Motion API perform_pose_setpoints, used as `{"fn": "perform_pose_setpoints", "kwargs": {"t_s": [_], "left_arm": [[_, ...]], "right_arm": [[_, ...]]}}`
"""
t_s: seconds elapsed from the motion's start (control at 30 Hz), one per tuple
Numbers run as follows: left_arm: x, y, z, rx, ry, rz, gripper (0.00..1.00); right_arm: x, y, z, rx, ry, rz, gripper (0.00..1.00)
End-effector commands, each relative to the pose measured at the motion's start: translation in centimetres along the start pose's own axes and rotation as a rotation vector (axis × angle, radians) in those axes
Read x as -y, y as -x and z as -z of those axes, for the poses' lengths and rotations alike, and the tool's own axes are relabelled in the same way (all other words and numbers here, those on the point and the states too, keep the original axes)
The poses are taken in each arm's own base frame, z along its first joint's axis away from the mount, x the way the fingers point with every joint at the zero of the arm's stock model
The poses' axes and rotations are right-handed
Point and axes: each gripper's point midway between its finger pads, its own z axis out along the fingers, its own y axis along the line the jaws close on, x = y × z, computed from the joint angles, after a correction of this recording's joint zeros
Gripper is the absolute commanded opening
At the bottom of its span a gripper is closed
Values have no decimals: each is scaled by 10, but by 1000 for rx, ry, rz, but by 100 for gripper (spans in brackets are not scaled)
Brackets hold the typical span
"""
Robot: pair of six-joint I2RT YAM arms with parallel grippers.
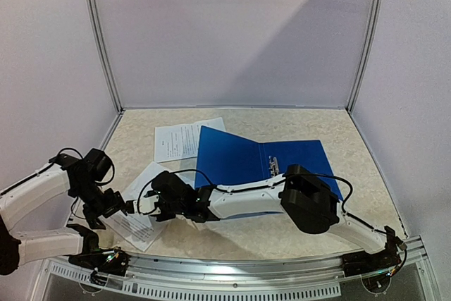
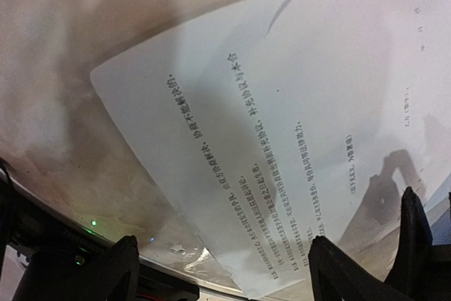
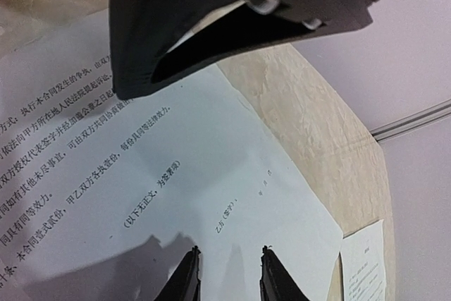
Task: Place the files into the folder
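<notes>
The blue folder (image 1: 243, 156) lies open on the table's middle. One file sheet (image 1: 182, 140) rests flat behind its left cover. A second printed sheet (image 1: 144, 223) lies at the near left, filling the left wrist view (image 2: 282, 125) and the right wrist view (image 3: 176, 195). My left gripper (image 1: 121, 206) stands wide open over that sheet's near corner, jaws (image 2: 222, 276) either side of it. Reaching across from the right, my right gripper (image 1: 149, 202) hovers at the same sheet, its fingertips (image 3: 229, 273) a narrow gap apart with flat paper between them.
Grey-white walls and metal frame posts (image 1: 102, 40) close in the table on three sides. A perforated rail (image 1: 232, 276) runs along the near edge. The right arm's forearm (image 1: 246, 199) lies across the folder's near edge. The left gripper's dark body (image 3: 211, 5) looms close over the right fingers.
</notes>
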Motion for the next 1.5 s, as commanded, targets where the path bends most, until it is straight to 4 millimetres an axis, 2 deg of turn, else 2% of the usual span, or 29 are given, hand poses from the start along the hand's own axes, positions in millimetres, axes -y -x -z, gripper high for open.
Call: {"fn": "perform_pose_setpoints", "kwargs": {"t_s": [0.0, 0.2, 0.3, 0.37, 0.4, 0.43, 0.57, 0.67, 0.77, 0.87, 0.97, 1.0, 1.07, 1.17, 1.23, 1.27, 1.37, 1.47], "left_arm": [[26, -22, 4, -114, -155, 19, 85], [44, -2, -3, -36, -244, 89, 84], [46, 6, -2, -12, -249, 95, 84], [48, 11, -1, 0, -247, 96, 84], [50, 14, -1, 6, -251, 94, 84], [51, 15, -1, 7, -251, 94, 84], [48, 17, 7, 12, -219, 91, 84], [41, 12, 12, -19, -186, 104, 85], [37, -4, 12, -79, -211, 170, 85], [30, -9, 13, -79, -208, 208, 85], [23, -17, -1, -123, -169, 197, 85], [20, -21, -6, -145, -147, 185, 85], [12, -24, -12, -169, -88, 156, 85], [5, -24, -13, -173, -37, 139, 86], [3, -28, -14, -189, -36, 162, 86], [2, -30, -16, -195, -39, 172, 86], [-6, -38, -26, -216, -33, 203, 86], [9, -39, -42, -219, -157, 265, 82]], "right_arm": [[4, -66, -23, -149, -75, 13, 29], [28, -93, -24, -178, -95, -55, 27], [17, -87, -16, -151, 15, -106, 28], [28, -56, 2, -75, 61, -142, 34], [33, -37, 10, -26, 98, -172, 37], [47, -11, 22, 30, 104, -185, 40], [72, 63, 62, 200, 126, -204, 48], [83, 104, 87, 273, 99, -166, 49], [92, 128, 104, 303, 76, -148, 49], [108, 144, 123, 328, 68, -183, 49], [123, 158, 154, 348, 76, -205, 50], [132, 165, 169, 359, 69, -215, 50], [141, 167, 187, 352, 66, -229, 50], [156, 155, 213, 318, 56, -261, 50], [165, 132, 223, 277, 52, -302, 50], [173, 124, 235, 270, 40, -320, 50], [190, 94, 253, 223, -12, -349, 50], [198, 62, 263, 171, -45, -369, 50]]}}
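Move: The near file, lying slantwise on the table, has its middle about 3 cm ahead of the right hand, level with it sideways and some 2 cm below; from the left hand that middle is roughly 4 cm ahead, 12 cm to the right and 3 cm down. Counted from the right hand, the far file is about 30 cm ahead and 13 cm to the right, the open folder about 15 cm ahead and 38 cm to the right. The near file is under the right fingertips, which slide about 5 cm forward and a little right while sinking slightly; they then open to half and leave it, rising some 30 cm, first back, then forward and right, wrist tilting about 20 degrees. The left hand, wide open, goes 4 cm forward with some rightward drift, then back and down by the file's near end. ##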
